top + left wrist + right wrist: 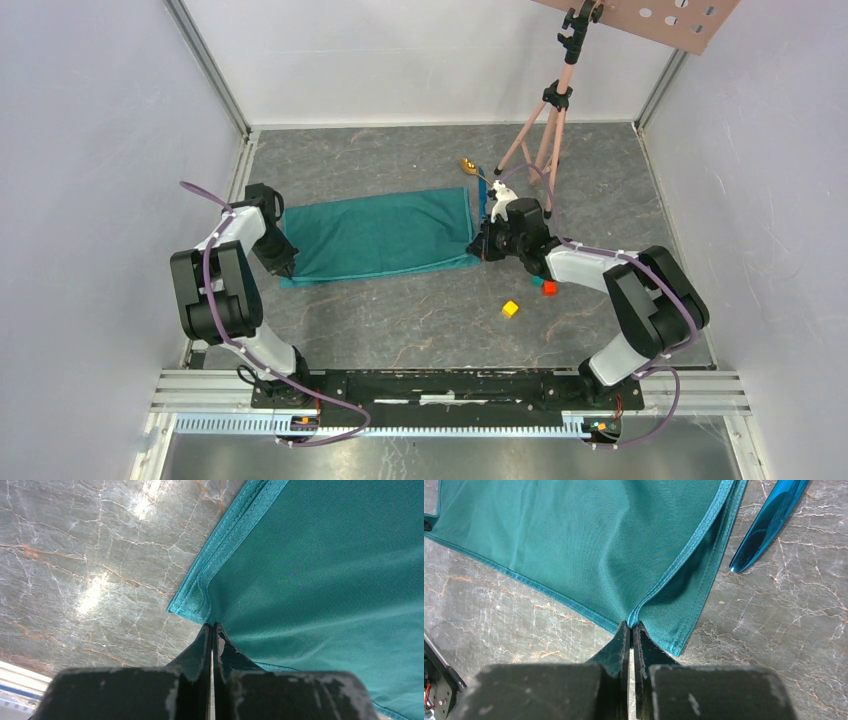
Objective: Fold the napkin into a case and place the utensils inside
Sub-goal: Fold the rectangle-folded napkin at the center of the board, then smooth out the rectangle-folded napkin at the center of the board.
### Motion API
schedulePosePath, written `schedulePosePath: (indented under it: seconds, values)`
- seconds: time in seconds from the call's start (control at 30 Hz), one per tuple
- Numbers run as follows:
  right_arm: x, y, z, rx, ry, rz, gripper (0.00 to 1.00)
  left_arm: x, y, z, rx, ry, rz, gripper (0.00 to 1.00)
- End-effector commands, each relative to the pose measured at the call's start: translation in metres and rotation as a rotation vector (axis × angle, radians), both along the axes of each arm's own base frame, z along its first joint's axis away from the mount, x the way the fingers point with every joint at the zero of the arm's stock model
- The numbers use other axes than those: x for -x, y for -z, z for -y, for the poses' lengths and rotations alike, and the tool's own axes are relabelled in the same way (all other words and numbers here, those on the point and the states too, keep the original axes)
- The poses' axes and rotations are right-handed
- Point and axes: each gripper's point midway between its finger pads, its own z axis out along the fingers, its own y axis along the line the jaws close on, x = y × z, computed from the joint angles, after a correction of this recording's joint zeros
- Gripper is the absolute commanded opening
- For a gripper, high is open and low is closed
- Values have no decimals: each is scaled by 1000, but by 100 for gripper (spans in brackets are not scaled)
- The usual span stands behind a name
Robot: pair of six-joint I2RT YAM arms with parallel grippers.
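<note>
The teal-green napkin point(380, 235) lies folded into a long flat band across the middle of the table. My left gripper point(287, 268) is shut on its near left corner; in the left wrist view the jaws point(212, 626) pinch the upper layer beside the hemmed corner point(192, 605). At the band's near right corner my right gripper point(478, 250) is shut too, with the hem drawn in between its tips point(631, 625). Beyond the right end of the cloth lie the utensils: the blue knife-like stick point(483, 190) point(769, 522) and the gold spoon point(467, 165).
A pink tripod point(545, 130) stands at the back right, close behind the right gripper. A yellow cube point(510, 309) and a red cube point(549, 288) sit on the marble-patterned table point(400, 320) in front of the right arm. White walls close in the sides and back.
</note>
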Motion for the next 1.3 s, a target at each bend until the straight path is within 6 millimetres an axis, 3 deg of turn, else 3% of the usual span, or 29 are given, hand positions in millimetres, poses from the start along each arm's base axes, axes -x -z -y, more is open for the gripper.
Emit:
schedulePosePath:
  seconds: [0.0,0.17,0.3,0.4,0.5,0.57,0.63,0.7,0.8,0.87,1.03,1.17,1.27]
  values:
    - [-3,-5,-5,-19,-16,36,3,-10,-5,-9,-40,-10,28,2]
    - [4,-8,-5,-15,-36,24,6,-7,-10,-12,-58,-6,30,9]
    - [16,-10,3,67,-54,-16,24,-4,-27,-11,-68,-7,63,20]
    - [25,-12,24,202,-43,-5,40,-5,-48,-10,-76,20,133,42]
    - [15,-33,40,281,-15,82,56,-4,-69,3,-30,38,232,60]
    - [6,-45,37,284,-21,125,67,-9,-79,12,9,47,301,64]
    - [0,-49,22,237,-56,122,70,-19,-83,19,50,57,355,70]
    - [-5,-52,-3,143,-117,105,70,-32,-79,32,135,73,365,75]
    - [-13,-50,-34,16,-163,63,70,-48,-57,43,224,80,320,81]
    - [-19,-44,-40,-8,-160,56,71,-54,-42,42,242,77,290,83]
    - [-20,-13,-39,25,-161,11,71,-52,-13,36,235,75,210,85]
    - [-8,8,-33,36,-154,-23,70,-38,1,27,213,44,149,87]
    - [-1,25,-16,117,-125,-46,69,-20,9,15,141,25,73,88]
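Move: Both hands pinch the near edge of the half-folded napkin. The near-left corner lies about 2 cm left of the left gripper and level with it in depth. The near-right corner lies about 3 cm right of the right gripper, also level in depth; each is roughly 1 cm or so below its hand. From the right gripper, the blue knife is some 15 cm ahead and 3 cm right, the yellow cube about 12 cm back and 8 cm right. Open both grippers wide to release the napkin's near corners. Lift the left about 8 cm, then lower it to roughly its old height, 3 cm farther forward and right, fingers spread over the cloth by the corner. Draw the right back and rightward, raise it about 4 cm, then swing it forward-left and down, ending slightly below its start with open fingers at the near-right corner. ##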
